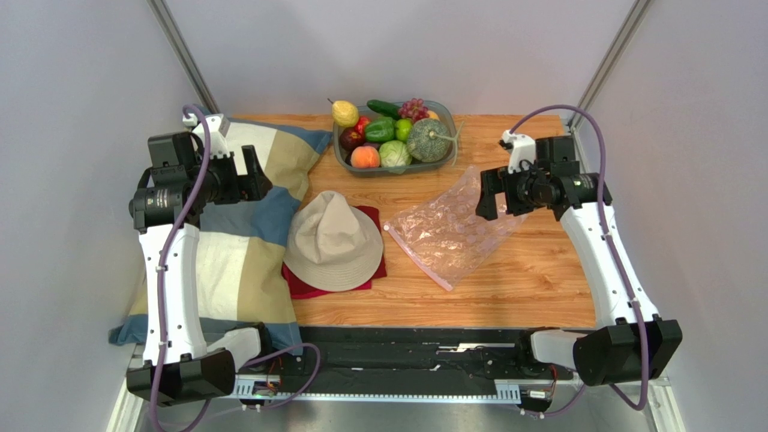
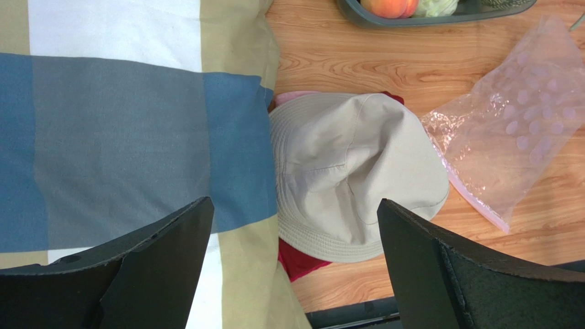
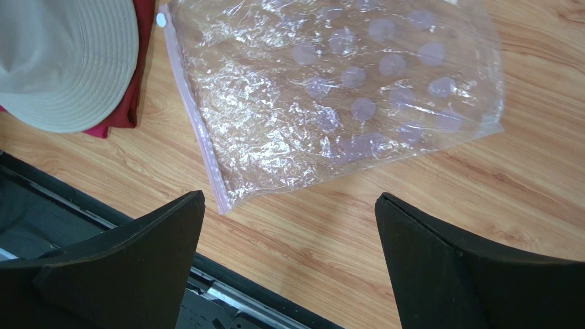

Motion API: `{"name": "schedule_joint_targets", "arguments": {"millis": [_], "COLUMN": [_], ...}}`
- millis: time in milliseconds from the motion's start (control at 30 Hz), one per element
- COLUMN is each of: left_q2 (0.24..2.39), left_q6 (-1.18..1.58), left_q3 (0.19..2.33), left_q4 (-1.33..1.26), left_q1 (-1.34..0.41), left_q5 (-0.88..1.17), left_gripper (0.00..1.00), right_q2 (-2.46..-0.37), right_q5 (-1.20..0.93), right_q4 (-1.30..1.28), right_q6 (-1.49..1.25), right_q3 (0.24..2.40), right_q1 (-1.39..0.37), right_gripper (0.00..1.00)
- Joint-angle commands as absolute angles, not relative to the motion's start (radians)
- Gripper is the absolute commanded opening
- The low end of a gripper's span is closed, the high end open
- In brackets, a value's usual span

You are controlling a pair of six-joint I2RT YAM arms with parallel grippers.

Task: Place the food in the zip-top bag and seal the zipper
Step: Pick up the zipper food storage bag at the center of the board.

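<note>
The food (image 1: 394, 139), a pile of colourful fruits and vegetables, lies in a grey bowl (image 1: 341, 153) at the back centre. The zip-top bag (image 1: 451, 229) lies flat and empty on the wooden table, right of centre. Its pale pink zipper (image 1: 416, 258) runs along the near-left edge. In the right wrist view the bag (image 3: 329, 89) and zipper (image 3: 196, 130) lie just beyond my right gripper (image 3: 290, 197), which is open and empty above bare wood. My left gripper (image 2: 294, 203) is open and empty, hovering over the pillow's edge and the hat. In the left wrist view the bag (image 2: 515, 130) is at the right.
A beige bucket hat (image 1: 333, 238) rests on a red cloth (image 1: 374, 270) at the table's centre, left of the bag. A large plaid pillow (image 1: 243, 225) covers the left side under the left arm. Grey walls enclose the table; a black rail (image 1: 406, 346) runs along its near edge.
</note>
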State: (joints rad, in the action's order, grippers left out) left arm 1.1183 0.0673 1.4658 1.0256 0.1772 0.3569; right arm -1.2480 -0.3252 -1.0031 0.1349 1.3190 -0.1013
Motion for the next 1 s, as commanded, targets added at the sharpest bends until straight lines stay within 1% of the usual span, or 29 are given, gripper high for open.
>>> {"name": "schedule_joint_targets", "arguments": {"millis": [0, 233, 367, 500, 533, 767, 867, 967], "left_q2": [1.114, 1.094, 1.078, 1.072, 1.075, 1.085, 1.075, 1.065], "left_q6": [0.084, 0.074, 0.06, 0.054, 0.046, 0.043, 0.032, 0.011], "left_q3": [1.486, 1.488, 1.482, 1.453, 1.451, 1.442, 1.43, 1.41], "left_q4": [1.006, 1.005, 1.009, 1.011, 1.023, 1.032, 1.029, 1.026], "left_q1": [0.178, 0.176, 0.178, 0.179, 0.178, 0.178, 0.178, 0.178], "left_q5": [0.38, 0.356, 0.371, 0.345, 0.353, 0.417, 0.466, 0.515], "left_gripper": [0.99, 0.99, 0.99, 0.99, 0.99, 0.99, 0.99, 0.99], "right_q2": [-1.275, -1.353, -1.442, -1.589, -1.642, -1.816, -1.833, -1.792], "right_q5": [-0.273, -0.082, -0.005, -0.002, 0.033, 0.087, 0.087, 0.048], "right_q4": [-0.931, -0.838, -0.793, -0.831, -0.827, -0.752, -0.736, -0.739], "right_q6": [0.207, 0.288, 0.334, 0.367, 0.373, 0.429, 0.48, 0.534], "right_q3": [1.282, 1.206, 1.218, 1.31, 1.324, 1.402, 1.427, 1.445], "right_q1": [-0.214, -0.429, -0.535, -0.569, -0.571, -0.575, -0.583, -0.591], "right_gripper": [1.0, 1.0, 1.0, 1.0, 1.0, 1.0, 1.0, 1.0]}}
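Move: The zipper bag lies flat on the board, its middle about 9 cm ahead of the right hand, neither left nor right, some 21 cm below; its zipper edge is centred about 11 cm to the left and 1 cm back. The hat sits roughly 34 cm left and 2 cm ahead, the food basket 30 cm ahead and 18 cm left. From the left hand the bag is some 47 cm right, 7 cm ahead, 30 cm below. Down and to the left the right hand swings towards the bag, then finishes down and forward over its zipper half, sinking about 16 cm in all and slowing at the end. The wrist turns some 30 degrees counter-clockwise and rolls, left side dropping, until the wide-open fingers point almost straight down. ##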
